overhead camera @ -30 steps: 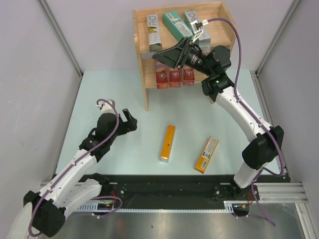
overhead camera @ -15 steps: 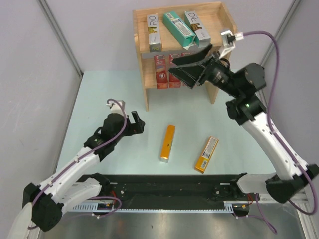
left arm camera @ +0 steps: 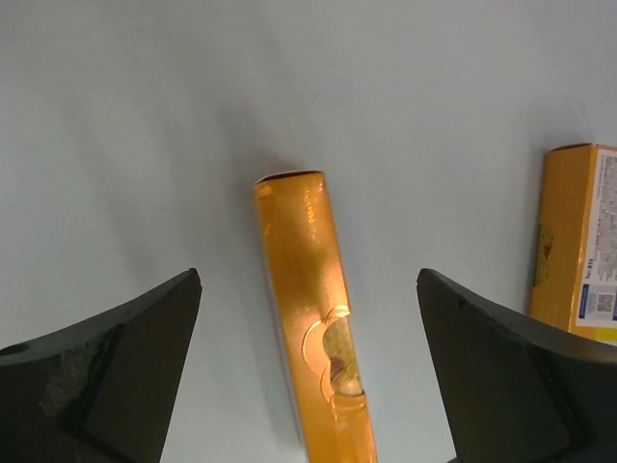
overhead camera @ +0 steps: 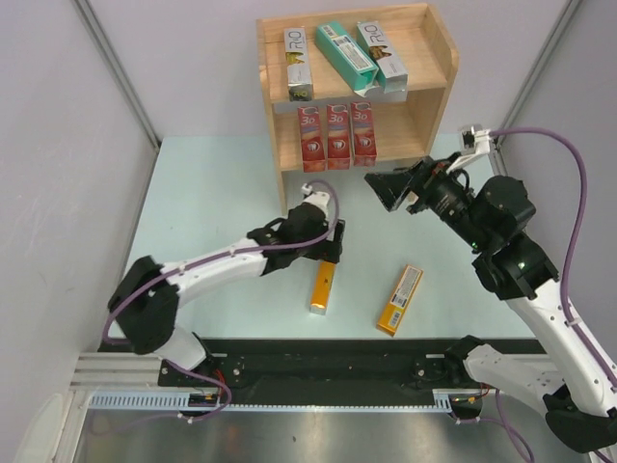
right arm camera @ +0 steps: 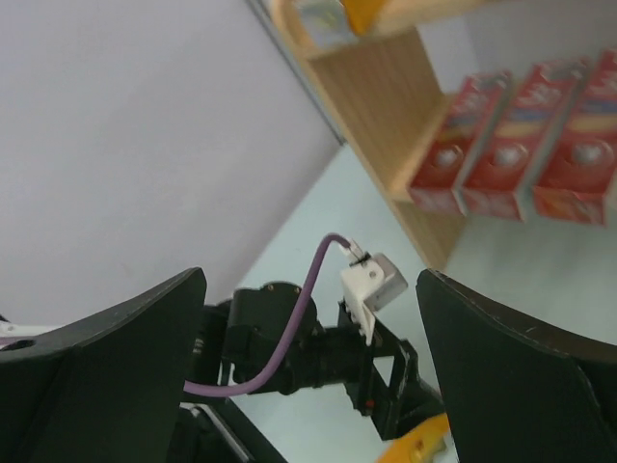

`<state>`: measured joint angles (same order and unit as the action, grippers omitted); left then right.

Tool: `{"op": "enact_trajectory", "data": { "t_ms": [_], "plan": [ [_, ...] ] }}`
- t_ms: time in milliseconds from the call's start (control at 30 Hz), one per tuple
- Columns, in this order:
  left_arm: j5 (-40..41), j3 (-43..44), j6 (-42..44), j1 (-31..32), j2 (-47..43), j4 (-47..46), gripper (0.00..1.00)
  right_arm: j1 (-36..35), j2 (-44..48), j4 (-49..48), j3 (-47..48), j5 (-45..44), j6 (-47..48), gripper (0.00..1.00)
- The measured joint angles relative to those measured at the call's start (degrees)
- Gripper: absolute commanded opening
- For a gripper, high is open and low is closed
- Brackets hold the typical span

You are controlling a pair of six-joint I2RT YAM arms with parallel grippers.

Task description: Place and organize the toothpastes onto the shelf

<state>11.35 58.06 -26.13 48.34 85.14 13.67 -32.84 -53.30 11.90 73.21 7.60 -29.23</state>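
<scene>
The wooden shelf (overhead camera: 271,116) holds three toothpastes on its top tier: a silver one (overhead camera: 299,64), a teal one (overhead camera: 345,56) and another silver one (overhead camera: 383,56). Three red ones (overhead camera: 336,135) stand side by side on the lower tier. An orange carton (overhead camera: 324,285) lies on the table. My left gripper (overhead camera: 330,249) hovers over its far end, open. In the left wrist view the carton (left arm camera: 313,328) lies between the spread fingers of that gripper (left arm camera: 308,278), untouched. A second orange-yellow carton (overhead camera: 400,299) lies to the right. My right gripper (overhead camera: 383,191) hangs open and empty in front of the shelf.
The right wrist view looks past its open gripper (right arm camera: 310,278) at my left arm's wrist (right arm camera: 289,352), the red cartons (right arm camera: 511,145) and the shelf's side panel (right arm camera: 386,106). Grey walls enclose the table. The black base rail (overhead camera: 328,371) runs along the near edge.
My left arm has swung right across the table to the orange carton. My right gripper has drawn back from the shelf's top tier, rightwards and toward the near side, still open.
</scene>
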Motion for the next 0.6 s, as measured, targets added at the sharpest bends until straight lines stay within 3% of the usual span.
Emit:
{"op": "enact_trajectory", "data": {
  "t_ms": [267,433,600],
  "plan": [
    [0.96,8.37,0.76,4.68,14.73,4.74,1.0,0.35,7.87,11.15,-9.29,-8.09,1.73,0.97],
    [2.25,8.41,0.63,5.66,15.82,7.13,0.98,0.48,9.22,13.7,-10.93,-9.18,2.34,0.97],
    [3.28,8.46,0.63,5.62,16.48,7.3,0.9,0.52,9.2,14.38,-13.33,-9.16,2.34,0.96]
  ]
}}
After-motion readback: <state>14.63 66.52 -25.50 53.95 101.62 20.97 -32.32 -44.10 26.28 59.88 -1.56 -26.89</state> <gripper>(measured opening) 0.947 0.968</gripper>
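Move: The left hand, wide open, hovers over the far half of the plain orange toothpaste box. The box's middle lies about 5 cm back, level with the hand left to right, and 11 cm below. The labelled orange box is roughly 18 cm to this hand's right and 11 cm back, also on the table; the shelf's left foot stands some 13 cm ahead and 11 cm left. From the right hand, the plain box is about 11 cm left, 1 cm back and 44 cm below. With no contact visible yet, the left hand sinks about 7 cm towards the plain orange box, easing right and slightly back, quickly at first and then nearly stopping just above it. Its fingers stay open either side of the box's line and tip some 15 degrees steeper. The empty right hand drops about 12 cm in front of the shelf, drifting left, its fingers tilting down. ##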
